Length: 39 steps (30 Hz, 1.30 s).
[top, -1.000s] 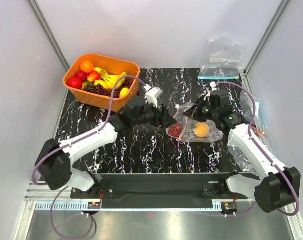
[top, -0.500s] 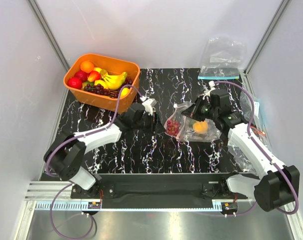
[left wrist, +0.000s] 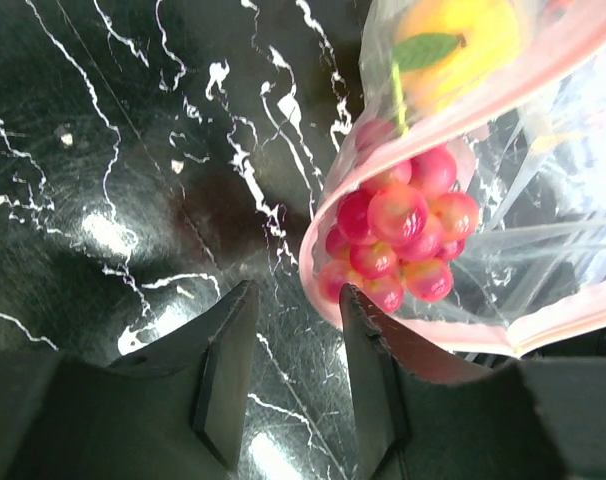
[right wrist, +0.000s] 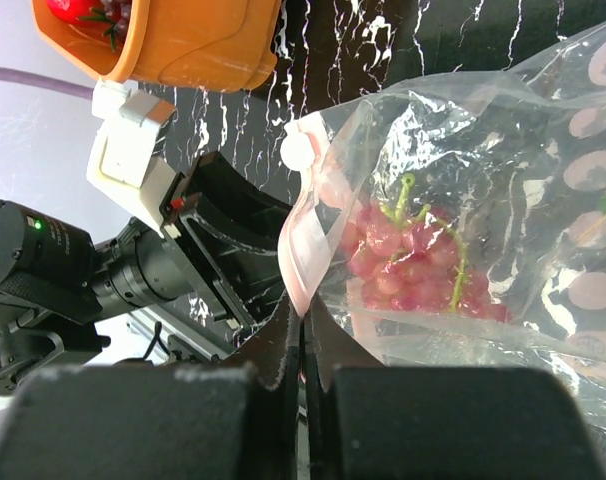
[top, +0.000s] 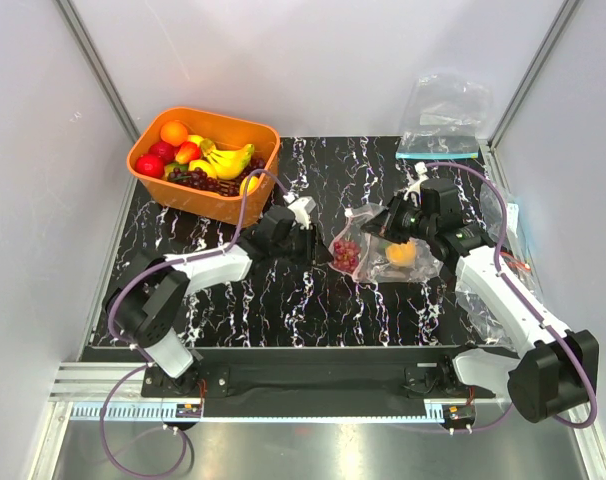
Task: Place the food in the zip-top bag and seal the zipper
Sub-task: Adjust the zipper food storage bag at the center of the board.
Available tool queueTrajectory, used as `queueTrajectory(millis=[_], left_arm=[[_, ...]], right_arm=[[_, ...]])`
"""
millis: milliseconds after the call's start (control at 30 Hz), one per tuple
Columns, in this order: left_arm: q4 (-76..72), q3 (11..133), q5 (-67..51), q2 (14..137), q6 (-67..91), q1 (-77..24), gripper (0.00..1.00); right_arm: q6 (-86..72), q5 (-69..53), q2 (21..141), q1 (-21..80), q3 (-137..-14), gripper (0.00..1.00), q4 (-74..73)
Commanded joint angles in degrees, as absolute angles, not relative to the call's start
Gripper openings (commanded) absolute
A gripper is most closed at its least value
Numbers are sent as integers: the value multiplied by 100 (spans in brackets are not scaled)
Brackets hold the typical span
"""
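The zip-top bag [top: 388, 262] lies mid-table, its mouth facing left. Inside it are a cluster of small red-pink balls on a green stem [top: 346, 255] and a yellow-orange fruit [top: 403, 253]. My right gripper [top: 381, 225] is shut on the pink zipper strip [right wrist: 301, 250] at the mouth's edge. My left gripper [top: 319, 246] is open and empty just left of the mouth; in its wrist view [left wrist: 296, 292] the pink strip [left wrist: 328, 290] curves past the right finger. More food sits in the orange basket [top: 155, 187]: an orange [top: 174, 132], red fruits [top: 150, 165] and a peach [top: 187, 152].
The basket at the back left also holds a yellow banana bunch [top: 228, 160] and dark grapes [top: 208, 181]. A second clear bag with a teal strip [top: 441, 154] lies at the back right, against the wall. Walls close in on the table's sides.
My left gripper has come down beside the bag's mouth and is now only partly open. The bag has shifted slightly. The right gripper stays shut on the strip.
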State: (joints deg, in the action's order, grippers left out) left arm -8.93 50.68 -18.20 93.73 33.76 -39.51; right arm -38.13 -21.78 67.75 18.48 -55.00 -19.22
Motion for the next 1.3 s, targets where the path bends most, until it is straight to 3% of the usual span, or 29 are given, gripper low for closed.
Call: queueTrajectory(millis=[0,167,300,367,467,967,1267], left_arm=[[-1424,5352,-1749,9422,3480,-3894,43],[-1503,5449,-1609,9554,3568,-3894,41],[-1442,5572,-1564,9702,3516,-3885,30],[-1502,5581,-1582,9756,3516,-3885,21],[-1530,5642,-1722,9774,3490,-3885,0],[632,6828,-1837,7929,3024,-3885,0],[1801,7962,-1731,8217,2628,-3832,0]], right_arm=[[-3691,-2399,6794,1819,-5608,0,-1749],[-3683,-2443,6794,1811,-5572,0,-1723],[-3683,-2478,6768,1819,-5572,0,-1714],[-3683,-2470,6759,1811,-5572,0,-1714],[-3674,-2444,6776,1811,-5555,0,-1731],[-2717,-793,7506,1811,-6837,0,-3690],[-2232,693,7497,1811,-8805,0,-5369]])
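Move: The near-left fold of the zipper bag's pink lip, which the open left hand goes for, lies about 2 cm ahead and 2 cm to its right, a centimetre lower; the grapes inside are some 5 cm right, 1 cm ahead and 2 cm lower, the peach some 16 cm right, 1 cm ahead and 2 cm lower. The right hand already pinches another stretch of lip; from it that fold lies about 8 cm left, 6 cm back and 10 cm below. The left hand eases about 2 cm forward and slightly right onto the bag's near-left lip, shuts its fingers from about half open to pinch it, then lifts it fast and nearly straight up by some 20 cm, its fingertips tipping up about 15 degrees. The right hand keeps its pinch and barely moves until that lift begins, then draws its side of the lip to the right and somewhat forward, away from the basket, first dipping a couple of centimetres and then rising to end about 5 cm higher, its left side rolling down by over 20 degrees. ##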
